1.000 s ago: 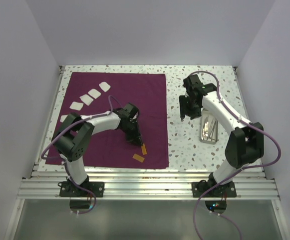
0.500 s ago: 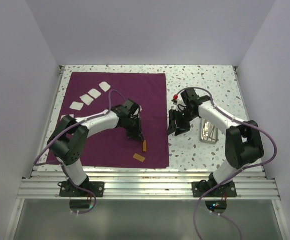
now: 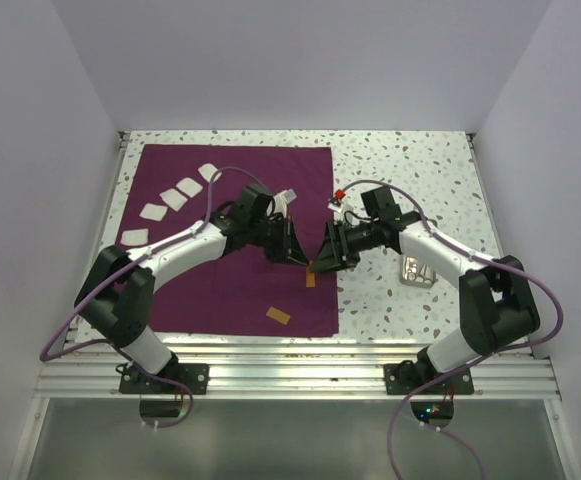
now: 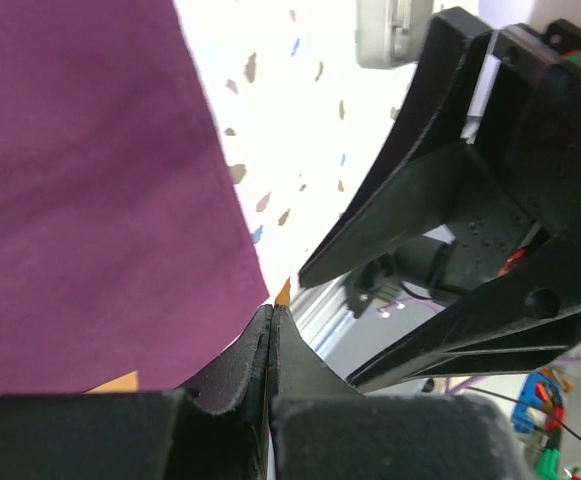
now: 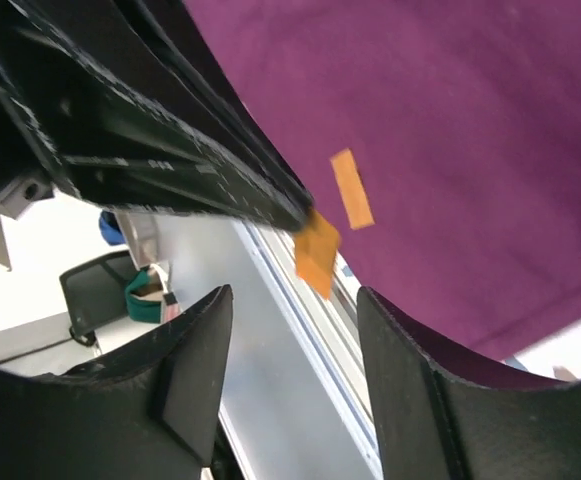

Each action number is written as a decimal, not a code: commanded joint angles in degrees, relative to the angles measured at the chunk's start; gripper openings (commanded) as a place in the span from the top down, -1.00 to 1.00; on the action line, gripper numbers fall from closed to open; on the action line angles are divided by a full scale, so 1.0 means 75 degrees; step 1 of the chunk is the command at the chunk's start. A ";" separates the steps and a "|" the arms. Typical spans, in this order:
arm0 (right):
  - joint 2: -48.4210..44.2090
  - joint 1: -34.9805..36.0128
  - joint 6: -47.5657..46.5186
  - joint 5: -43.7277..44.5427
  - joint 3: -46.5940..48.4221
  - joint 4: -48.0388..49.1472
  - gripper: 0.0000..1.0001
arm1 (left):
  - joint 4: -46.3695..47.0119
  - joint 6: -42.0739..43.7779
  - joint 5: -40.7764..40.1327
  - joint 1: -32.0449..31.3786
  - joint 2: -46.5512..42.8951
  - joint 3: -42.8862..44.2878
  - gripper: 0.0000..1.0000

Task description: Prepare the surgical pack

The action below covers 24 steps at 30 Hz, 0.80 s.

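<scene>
The surgical pack (image 3: 220, 190) is a purple sheet lying flat on the left half of the table, also seen in the left wrist view (image 4: 90, 180) and the right wrist view (image 5: 450, 130). My left gripper (image 3: 303, 260) is raised over the sheet's right edge. It is shut (image 4: 272, 312) on a small orange strip (image 3: 311, 278), which hangs from its tips (image 5: 317, 252). My right gripper (image 3: 323, 256) faces it from the right, open (image 5: 293, 300), with the strip just beyond its fingertips and not touching them. A second orange strip (image 3: 277, 316) lies on the sheet near its front edge.
Several white gauze pads (image 3: 175, 198) lie in a row on the sheet's back left part, and another white pad (image 3: 287, 196) lies beside the left arm. A metal tray (image 3: 417, 268) with instruments sits on the speckled table under the right arm. White walls close in three sides.
My left gripper closed on the orange strip, lifted it off the sheet and carried it right. My right arm swung left to face it, its jaws a little wider.
</scene>
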 commanded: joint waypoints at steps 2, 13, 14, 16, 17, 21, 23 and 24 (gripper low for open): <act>-0.0200 0.0093 0.0552 -0.0656 -0.0129 0.1014 -0.10 | 0.0772 -0.0259 0.0607 -0.0021 -0.0361 0.0165 1.00; -0.0130 0.0164 0.0845 -0.0598 -0.0305 0.1483 0.25 | 0.0983 -0.0271 0.0900 0.0061 -0.0478 0.0001 1.00; -0.0130 0.0152 0.0892 -0.0575 -0.0316 0.1495 0.34 | 0.1006 -0.0270 0.0970 0.0119 -0.0467 -0.0022 1.00; -0.0142 0.0152 0.0858 -0.0411 -0.0328 0.1425 0.64 | 0.1030 -0.0270 0.1029 0.0201 -0.0443 -0.0104 1.00; -0.0142 0.0152 0.0788 -0.0294 -0.0317 0.1332 0.81 | 0.1007 -0.0282 0.1076 0.0364 -0.0443 -0.0163 0.90; 0.0022 0.0047 0.0156 0.0735 0.0057 -0.0256 1.00 | 0.0995 -0.0306 0.1041 0.1021 -0.0700 -0.0572 0.18; 0.0116 -0.0267 -0.0184 0.1799 0.0256 -0.0892 1.00 | 0.0528 -0.0015 0.0948 0.1430 -0.0830 -0.0620 0.07; 0.0140 -0.0432 -0.0255 0.2443 0.0548 -0.1684 1.00 | 0.0340 0.0138 0.0878 0.1514 -0.0865 -0.0609 0.04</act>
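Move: My left hand still pinches one end of the orange strip in the air, its middle about 2 cm back from the left fingertips and 1 cm below. That middle is some 3 cm to the left of my right hand, level with it, and the open right fingers face it. The other orange strip lies on the cloth 6 cm back, 9 cm left of my right hand and 13 cm below; the tray stands 8 cm ahead, 23 cm right and 12 cm below. I ease my right hand 1–2 cm left and slightly up to the orange strip, while my left, still pinching it, rises nearly 3 cm and edges right. My right fingers shut on the strip, then my left fingers open and that hand pulls away left and forward, about 5 cm. My right hand finishes by drawing right and down, roughly 3 cm, with the strip. ##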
